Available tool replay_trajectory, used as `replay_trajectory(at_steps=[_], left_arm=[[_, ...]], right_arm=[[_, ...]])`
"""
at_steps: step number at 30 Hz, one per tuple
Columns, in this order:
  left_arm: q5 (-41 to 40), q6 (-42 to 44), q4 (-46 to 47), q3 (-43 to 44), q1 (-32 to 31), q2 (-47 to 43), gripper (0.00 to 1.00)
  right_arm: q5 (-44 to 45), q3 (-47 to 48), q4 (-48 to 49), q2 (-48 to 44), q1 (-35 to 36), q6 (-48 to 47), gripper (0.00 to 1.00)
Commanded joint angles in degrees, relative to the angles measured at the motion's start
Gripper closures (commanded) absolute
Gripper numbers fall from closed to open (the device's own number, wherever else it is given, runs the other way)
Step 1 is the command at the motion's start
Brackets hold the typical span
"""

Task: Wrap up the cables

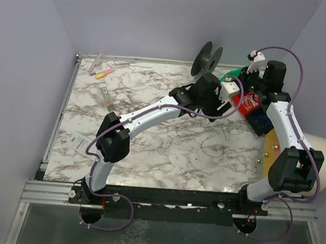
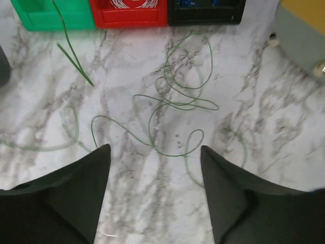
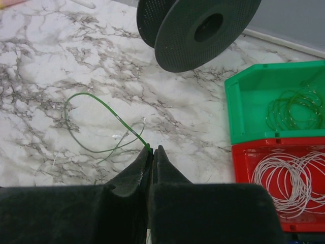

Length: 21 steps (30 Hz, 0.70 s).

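Observation:
A loose green cable (image 2: 175,104) lies in tangled loops on the marble table (image 2: 284,127); it shows as a faint strand (image 1: 213,138) in the top view. My left gripper (image 2: 155,152) hovers open just short of those loops, nothing between its black fingers (image 2: 86,188). My right gripper (image 3: 153,151) is shut on one end of a green cable (image 3: 104,107), which arcs up and left from the fingertips. A coiled green cable (image 3: 297,109) lies in the green bin (image 3: 238,109). White coiled cables (image 3: 284,178) lie in the red bin (image 3: 241,162).
A black spool (image 3: 198,30) stands at the table's back, left of the bins. A black bin (image 2: 205,15) sits next to the red one. A large pale roll (image 1: 323,163) stands at the right edge. Markers (image 1: 102,72) and a tag (image 1: 78,142) lie at the left.

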Motion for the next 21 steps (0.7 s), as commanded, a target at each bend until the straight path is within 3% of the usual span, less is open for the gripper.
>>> replay_trajectory(at_steps=[1,3,6,21], left_arm=[[1.0,0.7,-2.7,3.0,-0.2,-5.7,0.14],[-1.5,0.9,-3.7,4.8,-0.2,-6.3,0.06],[-6.8,0.8,-4.1,7.1,-0.1,-6.6,0.01],[-6.8,-1.0,-2.8,7.8,1.5,-3.3,0.06]], right_arm=[[3.1,5.9,-6.9,-1.0,-0.3,0.3,1.00],[1.8,8.1,-10.5,-0.3,-0.4,1.4,1.00],[-1.8,9.9,-15.0,0.5,-0.8,3.9,1.00],[-12.5,11.2,-22.6,-0.8,-1.0,5.9,0.99]])
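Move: The left hand, half open and empty, faces the green cable pinched in the right fingers, roughly 10 cm ahead, 4 cm to its right and about level. From that left hand, the loose cable lies some 5 cm right, level fore and aft, 20 cm below; the green box about 16 cm ahead and 11 right, and the spool some 20 ahead and 4 left. For the right hand, the open left gripper is about 10 cm back and 4 cm left. The left hand finishes opening to nearly full width and climbs about 10 cm clear of the loose cable on the table, easing a little forward and left and tipping its fingers up slightly, so that it comes closer to the cable under the right grip. The right hand keeps its pinch on the green cable, first lifts 3 to 4 cm, then draws back about 4 cm and a little left towards the left hand, sinking a couple of centimetres again while its fingers tip some 15 degrees farther down. ##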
